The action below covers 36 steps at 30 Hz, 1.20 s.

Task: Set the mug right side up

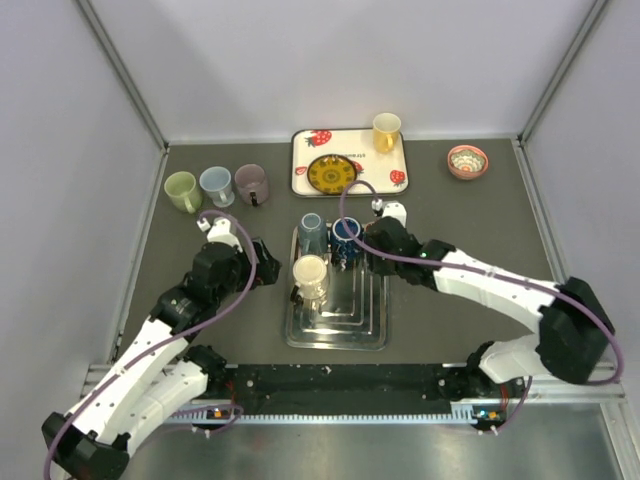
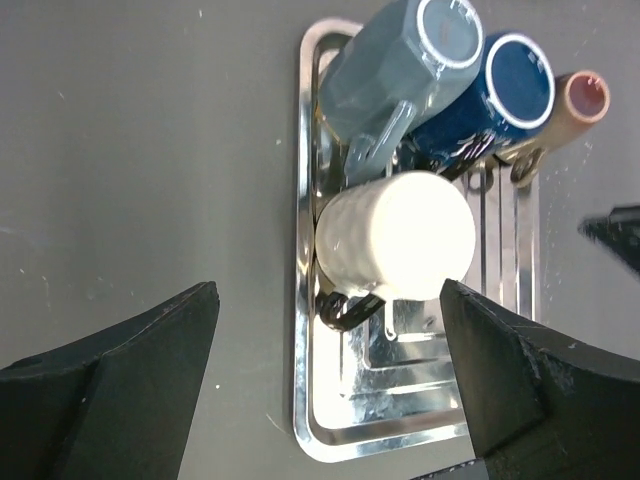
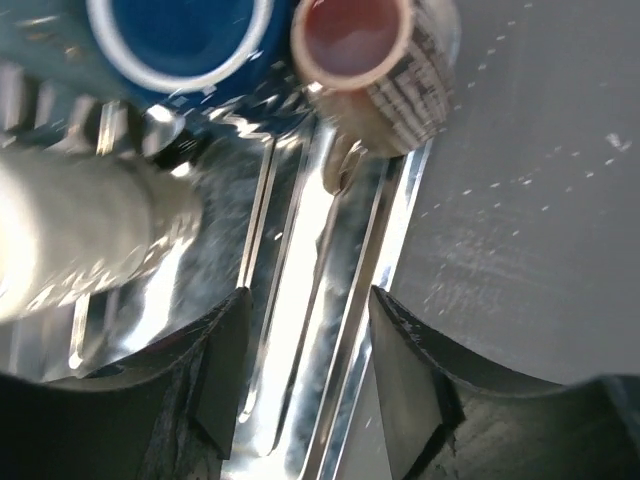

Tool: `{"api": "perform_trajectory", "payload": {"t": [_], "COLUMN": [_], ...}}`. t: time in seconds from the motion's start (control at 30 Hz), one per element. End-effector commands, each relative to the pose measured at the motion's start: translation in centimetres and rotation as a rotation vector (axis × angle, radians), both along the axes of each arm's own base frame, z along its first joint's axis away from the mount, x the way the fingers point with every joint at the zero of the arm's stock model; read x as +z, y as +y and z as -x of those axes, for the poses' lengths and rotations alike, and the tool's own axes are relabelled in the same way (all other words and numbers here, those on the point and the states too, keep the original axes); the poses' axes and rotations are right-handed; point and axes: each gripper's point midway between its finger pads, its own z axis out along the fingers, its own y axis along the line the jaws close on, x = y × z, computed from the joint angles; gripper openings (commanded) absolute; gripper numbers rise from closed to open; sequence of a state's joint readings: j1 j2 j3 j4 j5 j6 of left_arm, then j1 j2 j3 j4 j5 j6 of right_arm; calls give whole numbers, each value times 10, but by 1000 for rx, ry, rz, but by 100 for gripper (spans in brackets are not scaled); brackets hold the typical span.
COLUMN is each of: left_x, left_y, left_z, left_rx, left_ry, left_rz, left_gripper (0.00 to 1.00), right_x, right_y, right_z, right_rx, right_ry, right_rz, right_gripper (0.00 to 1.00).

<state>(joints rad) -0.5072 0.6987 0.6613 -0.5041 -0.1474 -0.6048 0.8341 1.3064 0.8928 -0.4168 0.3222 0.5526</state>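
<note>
A cream ribbed mug [image 1: 311, 272] [image 2: 395, 235] with a dark handle stands on end on the metal tray [image 1: 370, 335] [image 2: 305, 300]. In the top view its upper end is its closed base. My left gripper [image 1: 272, 268] [image 2: 330, 380] is open wide just left of the mug, with nothing between the jaws. A grey-blue mug [image 1: 312, 230] [image 2: 390, 70], a dark blue mug [image 1: 345, 236] [image 3: 180, 30] and a striped mug with a pink underside [image 3: 370, 60] crowd the tray's far end. My right gripper [image 1: 364, 250] [image 3: 305, 380] hangs open and holds nothing over the tray's right rim.
Green [image 1: 182, 190], light blue [image 1: 217, 185] and mauve [image 1: 251, 183] mugs stand at the back left. A strawberry tray [image 1: 300, 150] holds a yellow mug [image 1: 386, 131] and a patterned plate [image 1: 331, 173]. A pink bowl [image 1: 467, 161] sits back right. Walls close in on both sides.
</note>
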Motion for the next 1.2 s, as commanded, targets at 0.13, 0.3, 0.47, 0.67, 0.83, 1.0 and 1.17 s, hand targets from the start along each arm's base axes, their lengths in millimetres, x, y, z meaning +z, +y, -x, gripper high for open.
{"api": "perform_trajectory", "payload": {"t": [0.13,0.3,0.47,0.67,0.83,1.0,1.17], "left_x": [-13,-14,-15,-19,-20,-20,-22], "left_y": [-9,-8,-8,-9,-11,-10,-11], "left_z": [14,13,9,7,6,7,7], "left_rx": [-48,-45,-40,-44,-46,-47,-46], "left_ry": [5,-7,-8,2,0,1,6], "left_rz": [71,70,54,48,52,50,57], "left_gripper": [96,95,95,95,95,95,95], "right_x": [-10,-19,-28,-36,-43,-45,-44], "right_y": [-5,-5,-8,-6,-7,-7,-11], "right_z": [-54,-69,-79,-83,-87,-88,-87], "right_rx": [-126,-173,-201,-214,-230,-228,-230], "right_ry": [-5,1,13,26,35,37,32], "right_rz": [126,149,192,209,222,229,241], "right_gripper": [43,40,36,34,31,25,14]}}
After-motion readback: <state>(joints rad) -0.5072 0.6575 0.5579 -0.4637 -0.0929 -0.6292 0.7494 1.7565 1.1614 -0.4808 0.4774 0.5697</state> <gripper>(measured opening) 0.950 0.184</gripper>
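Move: The small brown mug stands upside down in the tray's far right corner, its handle towards the robot, with its middle about 11 cm straight ahead of the right hand and 7 cm lower. At that same height are the blue mug, 11 cm ahead and 8 cm left, and the white mug, level with the hand and some 15 cm left. From the left hand the brown mug is roughly 13 cm ahead, 28 cm right and 12 cm down. The half-open right hand reaches about 7 cm forward and 6 cm down to the brown mug's handle, fast at first and then easing in, while it rolls its left side down some 15 degrees and turns about 10 clockwise; the fingers narrow on the way and close most of the way with the handle between their tips, pinching it. Meanwhile the empty left hand sinks about 3 cm and stays wide open. ##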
